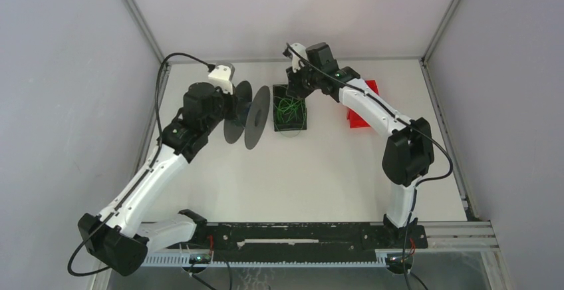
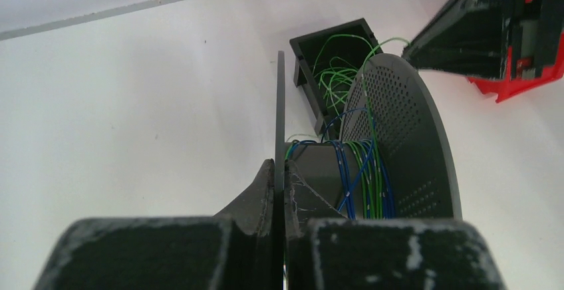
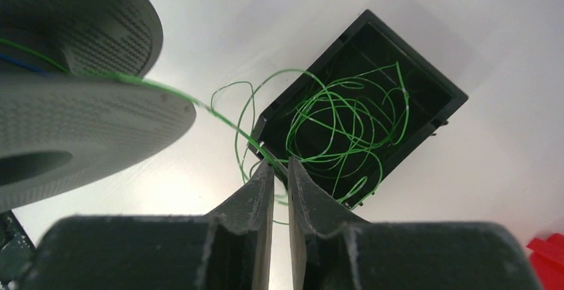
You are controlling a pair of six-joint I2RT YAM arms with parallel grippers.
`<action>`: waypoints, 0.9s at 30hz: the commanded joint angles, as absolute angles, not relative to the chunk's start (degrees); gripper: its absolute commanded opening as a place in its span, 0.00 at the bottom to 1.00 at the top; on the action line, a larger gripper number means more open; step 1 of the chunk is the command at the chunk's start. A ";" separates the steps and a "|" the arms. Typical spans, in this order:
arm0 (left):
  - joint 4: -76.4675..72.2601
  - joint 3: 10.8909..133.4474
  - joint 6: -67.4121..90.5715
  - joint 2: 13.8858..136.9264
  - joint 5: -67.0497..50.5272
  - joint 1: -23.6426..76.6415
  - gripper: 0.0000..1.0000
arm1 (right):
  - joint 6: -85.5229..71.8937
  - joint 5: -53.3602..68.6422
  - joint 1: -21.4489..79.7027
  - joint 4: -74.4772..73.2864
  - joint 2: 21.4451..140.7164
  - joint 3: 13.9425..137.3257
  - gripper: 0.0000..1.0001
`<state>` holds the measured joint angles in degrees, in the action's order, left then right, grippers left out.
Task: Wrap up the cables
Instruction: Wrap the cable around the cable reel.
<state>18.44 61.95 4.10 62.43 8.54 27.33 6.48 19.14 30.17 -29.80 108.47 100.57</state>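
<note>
Thin green cables (image 3: 346, 124) lie in loose loops in a small black box (image 3: 435, 87), with some loops spilling over its near corner. One green strand runs taut from the grey spool (image 3: 86, 120) to the tips of my right gripper (image 3: 280, 165), whose jaws stand a narrow gap apart around it. Blue and green cable turns (image 2: 366, 177) are wound on the spool's core. My left gripper (image 2: 280, 170) is shut on the spool's thin flange (image 2: 280, 104) and holds the spool (image 1: 247, 114) on edge, left of the box (image 1: 275, 120).
A red plastic part (image 1: 362, 110) lies on the table right of the box, beneath the right arm. White walls close in the table at the back and both sides. The arms' black base rail (image 1: 299, 237) runs along the near edge.
</note>
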 commanded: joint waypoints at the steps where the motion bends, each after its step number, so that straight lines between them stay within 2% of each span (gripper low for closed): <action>1: 14.68 70.11 8.19 59.48 4.64 24.43 0.00 | 5.60 21.88 29.66 -26.02 106.68 98.60 0.19; 17: 19.08 76.12 13.05 57.93 -2.10 22.25 0.00 | 5.76 31.68 28.38 -21.92 102.31 90.10 0.22; 27: 20.10 77.53 13.02 56.88 -5.21 22.22 0.00 | 10.40 46.21 24.20 -22.37 95.73 84.36 0.61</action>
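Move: The left hand grips the reel's near flange; the reel's middle is about 5 cm to its right, 3 cm ahead and 3 cm below. The right hand pinches the green cable running from the reel, whose middle lies some 13 cm to its left, 7 cm back and 4 cm higher. The black box is on the table about 8 cm ahead of the right hand, 3 cm left and 18 cm down; the red box is level with it, about 22 cm right of the hand. The right fingers open and let go of the green cable: the hand first sinks and draws back about 4 cm beside the reel, then continues back while veering right and rising as they spread. The left hand keeps its pinch on the flange and lifts the reel some 7 cm, rolling its right side up about 12 degrees, then eases slightly back. ##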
